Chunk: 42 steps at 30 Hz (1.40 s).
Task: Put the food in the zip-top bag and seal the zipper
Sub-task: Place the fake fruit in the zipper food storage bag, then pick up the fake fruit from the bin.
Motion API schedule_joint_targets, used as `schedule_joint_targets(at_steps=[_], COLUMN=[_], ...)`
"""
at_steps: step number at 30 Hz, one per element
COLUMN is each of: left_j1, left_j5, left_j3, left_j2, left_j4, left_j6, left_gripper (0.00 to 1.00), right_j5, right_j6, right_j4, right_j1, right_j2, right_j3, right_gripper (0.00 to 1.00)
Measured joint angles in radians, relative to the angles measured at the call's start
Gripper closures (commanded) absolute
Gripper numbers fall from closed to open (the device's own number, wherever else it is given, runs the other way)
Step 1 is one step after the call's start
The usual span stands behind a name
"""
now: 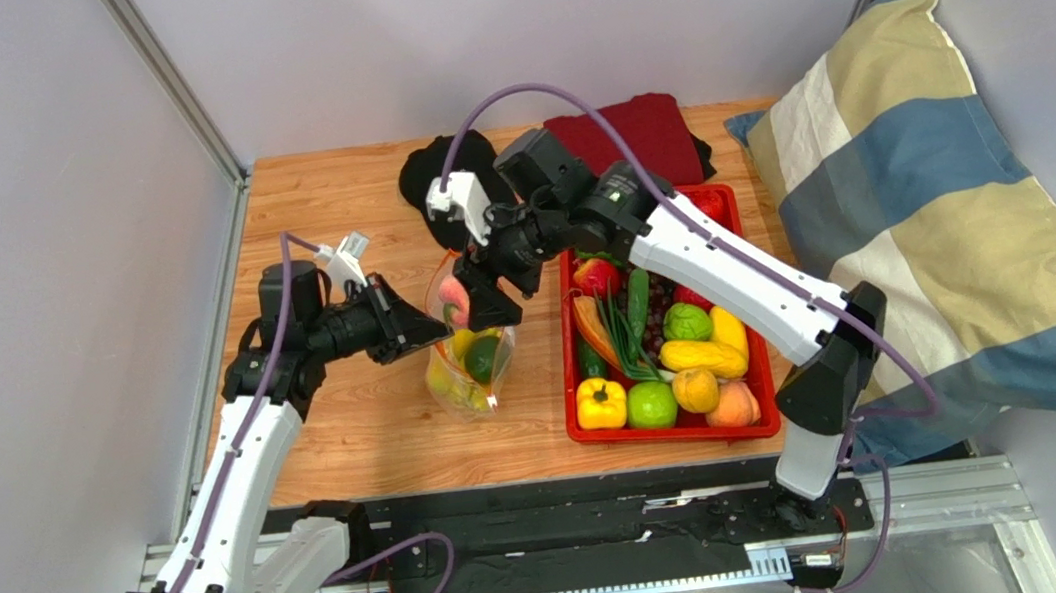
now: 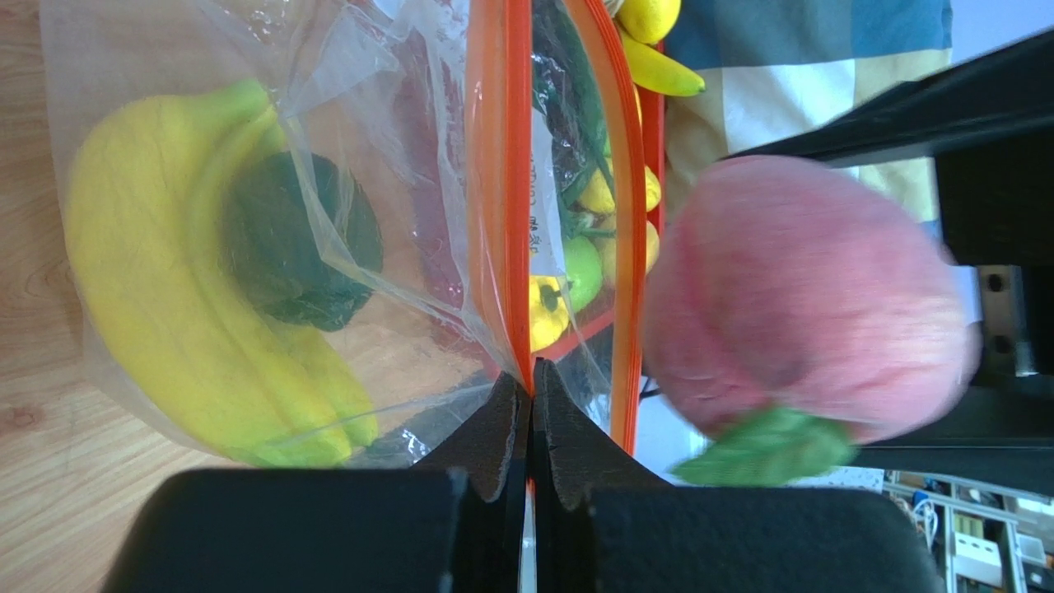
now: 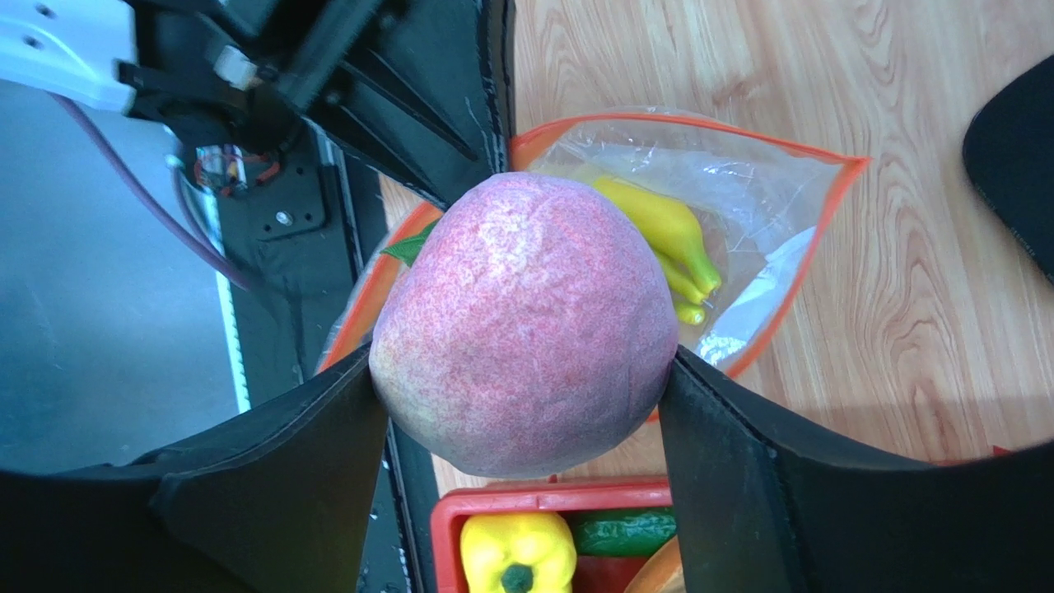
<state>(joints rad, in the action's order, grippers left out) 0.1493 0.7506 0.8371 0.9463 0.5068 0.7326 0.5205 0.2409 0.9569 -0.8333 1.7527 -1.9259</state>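
Note:
The clear zip-top bag point(image 1: 473, 352) stands open on the wooden table, holding a yellow banana bunch point(image 2: 173, 297) and a dark green piece point(image 2: 297, 241). My left gripper point(image 2: 533, 408) is shut on one side of the orange-red zipper point(image 2: 497, 185) at the bag's mouth and holds it up. My right gripper point(image 3: 526, 408) is opening around a pink-red peach point(image 3: 526, 328) with a green leaf, right above the open mouth of the bag point(image 3: 742, 161). The peach also shows in the top view point(image 1: 453, 300) and in the left wrist view point(image 2: 804, 297).
A red tray point(image 1: 578, 408) right of the bag holds several toy fruits and vegetables, among them a yellow pepper point(image 1: 600, 403) and a green apple point(image 1: 651, 404). A black cap point(image 1: 431, 173) and a dark red cloth point(image 1: 635, 132) lie at the back. A striped pillow point(image 1: 915, 189) lies at the right.

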Motion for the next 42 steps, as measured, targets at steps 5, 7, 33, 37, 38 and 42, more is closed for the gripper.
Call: schedule_joint_targets(at_steps=[5, 7, 33, 37, 38, 42], left_j1=[0.0, 0.0, 0.0, 0.0, 0.0, 0.0], left_j5=[0.0, 0.0, 0.0, -0.001, -0.001, -0.001], left_j3=[0.002, 0.002, 0.002, 0.002, 0.002, 0.002], left_j2=[0.0, 0.0, 0.016, 0.017, 0.017, 0.017], left_j4=[0.0, 0.0, -0.027, -0.027, -0.027, -0.026], left_j6=[0.0, 0.0, 0.001, 0.001, 0.001, 0.001], left_gripper=[1.0, 1.0, 1.0, 1.0, 1.0, 1.0], right_j5=[-0.045, -0.048, -0.369, -0.394, -0.399, -0.414], right_j6=[0.017, 0.021, 0.039, 0.042, 0.043, 0.044], right_j4=[0.015, 0.021, 0.044, 0.025, 0.02, 0.002], right_j1=[-0.023, -0.019, 0.565, 0.563, 0.563, 0.563], right_j2=[0.036, 0.034, 0.01, 0.06, 0.069, 0.093], right_j3=[0.005, 0.005, 0.267, 0.283, 0.287, 0.29], right_gripper=[0.0, 0.0, 0.04, 0.04, 0.04, 0.04])
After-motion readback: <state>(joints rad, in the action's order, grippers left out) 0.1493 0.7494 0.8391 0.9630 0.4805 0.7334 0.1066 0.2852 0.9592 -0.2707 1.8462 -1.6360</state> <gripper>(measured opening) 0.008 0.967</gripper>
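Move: The right hand, still gripping the pink peach, hangs over the bag's open mouth, whose middle is roughly 5 cm below it, level front to back and about 1 cm to its right. The avocado inside the bag is some 14 cm below and 1 cm to the right. The pale peach in the red tray lies about 15 cm ahead, 26 cm to the right and 20 cm below. The left hand pinches the rim; the mouth's middle is about 3 cm ahead and 4 cm right of it. The right hand dips about 2 cm towards the bag's mouth while its fingers open wide and let go of the pink peach, then swings some 26 cm right and 15 cm forward, rising slightly at first and then sinking to end about 15 cm lower, over the pale peach in the red tray. On the way its wrist turns some 45 degrees clockwise and tips the fingers down, still wide open and short of gripping, while the left hand stays in place and keeps its pinch on the bag's rim. ##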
